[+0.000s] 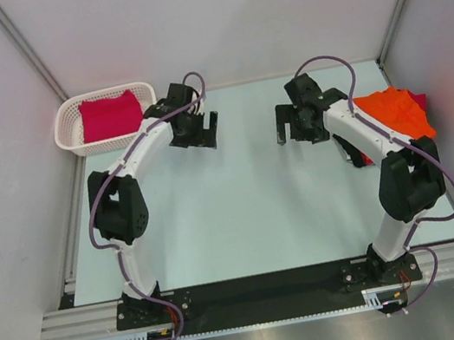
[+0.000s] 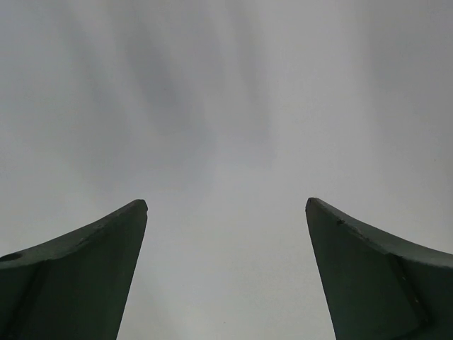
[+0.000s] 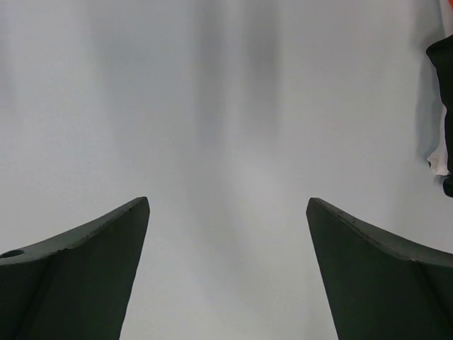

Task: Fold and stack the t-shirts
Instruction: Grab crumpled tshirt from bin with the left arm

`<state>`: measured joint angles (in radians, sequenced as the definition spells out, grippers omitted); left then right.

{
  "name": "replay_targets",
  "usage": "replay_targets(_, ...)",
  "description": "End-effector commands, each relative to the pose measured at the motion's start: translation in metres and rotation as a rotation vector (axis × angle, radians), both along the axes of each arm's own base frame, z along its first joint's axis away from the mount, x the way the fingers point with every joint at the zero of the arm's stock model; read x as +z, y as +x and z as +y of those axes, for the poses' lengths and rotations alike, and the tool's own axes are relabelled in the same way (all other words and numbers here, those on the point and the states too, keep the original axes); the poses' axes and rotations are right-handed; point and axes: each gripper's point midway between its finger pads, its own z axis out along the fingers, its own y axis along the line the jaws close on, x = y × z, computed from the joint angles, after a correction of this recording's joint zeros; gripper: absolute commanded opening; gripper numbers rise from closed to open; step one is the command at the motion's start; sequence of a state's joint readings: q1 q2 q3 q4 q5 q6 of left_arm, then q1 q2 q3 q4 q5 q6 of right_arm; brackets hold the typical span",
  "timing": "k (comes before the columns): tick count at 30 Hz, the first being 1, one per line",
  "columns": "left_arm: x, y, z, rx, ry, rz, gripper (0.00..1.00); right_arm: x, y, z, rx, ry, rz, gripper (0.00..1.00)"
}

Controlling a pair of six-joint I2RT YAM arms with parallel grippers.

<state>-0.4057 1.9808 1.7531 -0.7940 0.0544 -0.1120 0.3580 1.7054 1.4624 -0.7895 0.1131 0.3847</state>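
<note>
A folded crimson t-shirt [image 1: 109,116] lies in the white mesh basket [image 1: 70,137] at the back left. A crumpled orange t-shirt [image 1: 393,112] is heaped at the right edge of the table, with a bit of crimson cloth [image 1: 420,101] showing behind it. My left gripper [image 1: 195,132] hovers open over the table just right of the basket. Left of the orange heap, my right gripper [image 1: 292,127] hangs open too. Both wrist views show bare table between spread fingers [image 2: 92,262] [image 3: 92,262], and nothing is held.
White walls close in the table on the left, back and right. The pale table top [image 1: 243,211] stretches between the arms. A dark bit of cloth shows at the right edge of the right wrist view.
</note>
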Motion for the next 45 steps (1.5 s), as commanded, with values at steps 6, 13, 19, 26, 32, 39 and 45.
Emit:
replay_targets(6, 0.012, 0.008, 0.018, 0.032, 0.075, -0.062, 1.00, 0.021, 0.015, 0.010, 0.016, 0.026, -0.068, 1.00)
replay_targets(13, 0.014, 0.018, 0.039, 0.109, 0.184, -0.086, 1.00, 0.022, 0.019, 0.011, 0.020, 0.024, -0.070, 1.00)
replay_targets(19, 0.069, 0.061, 0.062, 0.271, 0.241, -0.242, 1.00, 0.020, 0.018, 0.017, 0.028, 0.039, -0.065, 1.00)
replay_targets(26, 0.130, 0.109, 0.089, 0.423, 0.166, -0.403, 0.99, 0.022, 0.016, 0.020, 0.028, 0.037, -0.068, 1.00)
replay_targets(32, 0.153, 0.124, 0.162, 0.635, 0.090, -0.496, 1.00, 0.020, 0.008, 0.018, 0.027, 0.035, -0.061, 1.00)
replay_targets(39, 0.114, 0.146, 0.249, 0.725, 0.003, -0.382, 1.00, 0.030, 0.008, 0.017, 0.050, 0.012, -0.057, 1.00)
replay_targets(45, 0.088, 0.160, 0.295, 0.819, -0.047, -0.342, 1.00, 0.034, 0.008, 0.016, 0.063, -0.009, -0.048, 1.00)
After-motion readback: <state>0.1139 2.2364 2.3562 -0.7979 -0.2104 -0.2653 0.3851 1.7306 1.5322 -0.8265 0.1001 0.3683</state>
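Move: Up in the far left corner, the red t-shirt lies in the white bin, about 27 cm to the left of the left hand, 20 cm farther out and some 9 cm below it. The middle of the white bin is roughly 28 cm left and 20 cm ahead of that hand, about 9 cm lower. From the right hand, the red t-shirt lies about 57 cm left, 25 cm ahead and 10 cm below. Easing left at first, the left hand then climbs and reaches forward by about 12 cm each, and from there sweeps quickly left, to end above the near part of the white bin, some 29 cm left of its start. Meanwhile it turns about 45 degrees counter-clockwise and tips its fingers outward, keeping them wide open and touching nothing. ##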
